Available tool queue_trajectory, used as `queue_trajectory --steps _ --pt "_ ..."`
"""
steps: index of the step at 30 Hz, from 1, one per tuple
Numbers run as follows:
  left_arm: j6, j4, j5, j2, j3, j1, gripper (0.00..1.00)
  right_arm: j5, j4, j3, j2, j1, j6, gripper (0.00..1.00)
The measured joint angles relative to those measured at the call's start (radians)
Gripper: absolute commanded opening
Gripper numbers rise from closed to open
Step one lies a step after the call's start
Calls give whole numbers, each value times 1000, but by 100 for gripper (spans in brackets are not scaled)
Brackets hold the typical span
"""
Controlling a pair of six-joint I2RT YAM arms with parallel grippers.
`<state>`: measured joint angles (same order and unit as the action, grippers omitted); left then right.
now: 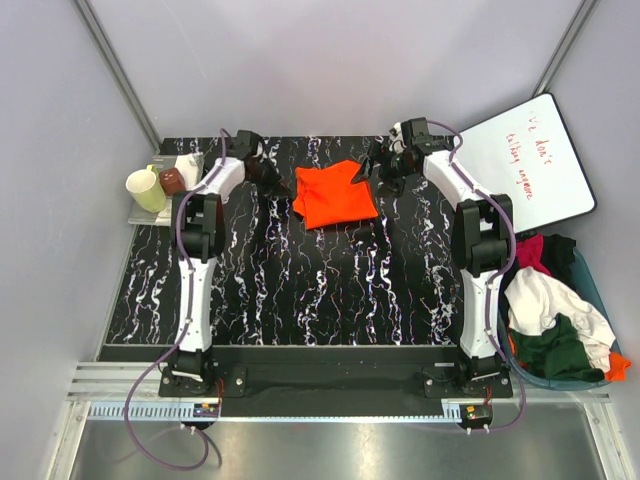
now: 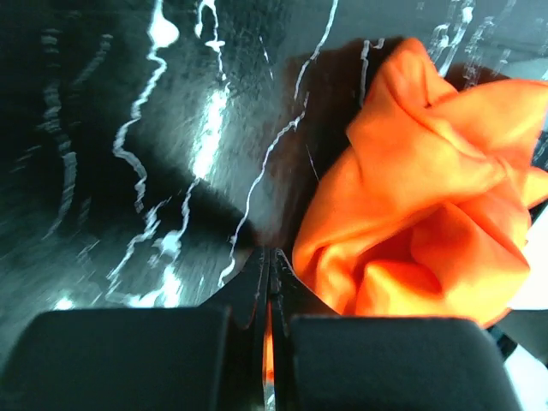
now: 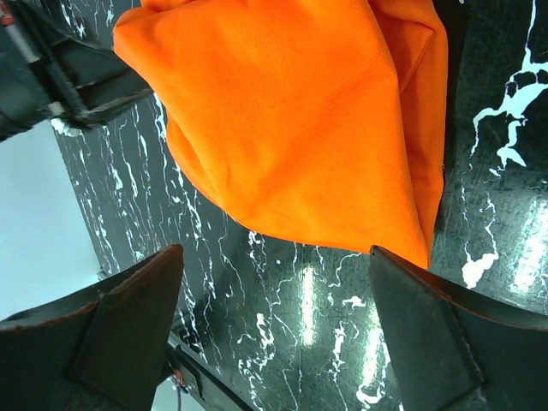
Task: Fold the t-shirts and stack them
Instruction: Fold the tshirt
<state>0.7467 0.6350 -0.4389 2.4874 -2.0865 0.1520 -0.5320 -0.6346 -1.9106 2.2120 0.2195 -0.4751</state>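
The bright orange t-shirt [image 1: 335,195] lies folded to a rough square at the back middle of the black marbled table [image 1: 300,290]. My left gripper [image 1: 281,187] is at the shirt's left edge. In the left wrist view its jaws [image 2: 270,257] are pressed together, a sliver of orange cloth shows in the slit between them, and the bunched orange t-shirt [image 2: 428,197] lies against the right finger. My right gripper [image 1: 378,165] hovers at the shirt's back right corner. It is open [image 3: 274,261], with only table between its fingers and the orange t-shirt [image 3: 300,120] just beyond the tips.
A blue basket [image 1: 592,290] at the right edge holds white, dark green, magenta-red and black t-shirts. A white board with red writing [image 1: 535,160] leans at the back right. A yellow cup [image 1: 146,190] and a brown cup [image 1: 172,180] stand on a tray at the back left.
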Motion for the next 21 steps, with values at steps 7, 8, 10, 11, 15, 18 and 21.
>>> queue_trajectory --steps 7,8,10,11,15,18,21 --pt "-18 -80 -55 -164 65 1 0 -49 -14 -177 79 0 -3 0" --pt "-10 -106 -72 -186 64 9 0 -54 -10 -190 87 0 -3 0" --pt "12 -156 -106 -214 53 30 0 -77 -15 -291 151 0 -13 0" --pt "22 -175 -121 -216 37 42 0 -87 -16 -332 180 0 -18 0" --pt "77 -228 -180 -149 -59 84 0 -130 -25 -536 337 0 -56 0" --pt "130 -269 -222 -56 -105 110 0 -151 -26 -599 417 0 -90 0" --pt "184 -287 -239 20 -76 124 0 -160 -39 -609 475 0 -120 0"
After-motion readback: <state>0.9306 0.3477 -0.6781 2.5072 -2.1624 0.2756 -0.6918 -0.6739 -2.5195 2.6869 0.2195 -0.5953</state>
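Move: The folded orange t-shirt lies with its middle about 12 cm right of the left hand and 1 cm back, barely below its fingertips. The shirt's back-left corner is roughly 6 cm ahead and 3 cm right of that hand. From the right hand, the middle is some 3 cm ahead, 8 cm left and 9 cm down; the shirt's back-right corner is about 12 cm ahead and 4 cm left, as far below. From the t-shirt's left edge the left hand lifts away, fingers still shut, rises about 15 cm while swinging 11 cm right over the cloth, then sinks halfway back, its wrist tilting some 20 degrees. The right hand closes its wide-open fingers on nothing and reaches forward about 8 cm and left over the shirt's right side, rising slightly, then dipping. Both stop short of the cloth. ##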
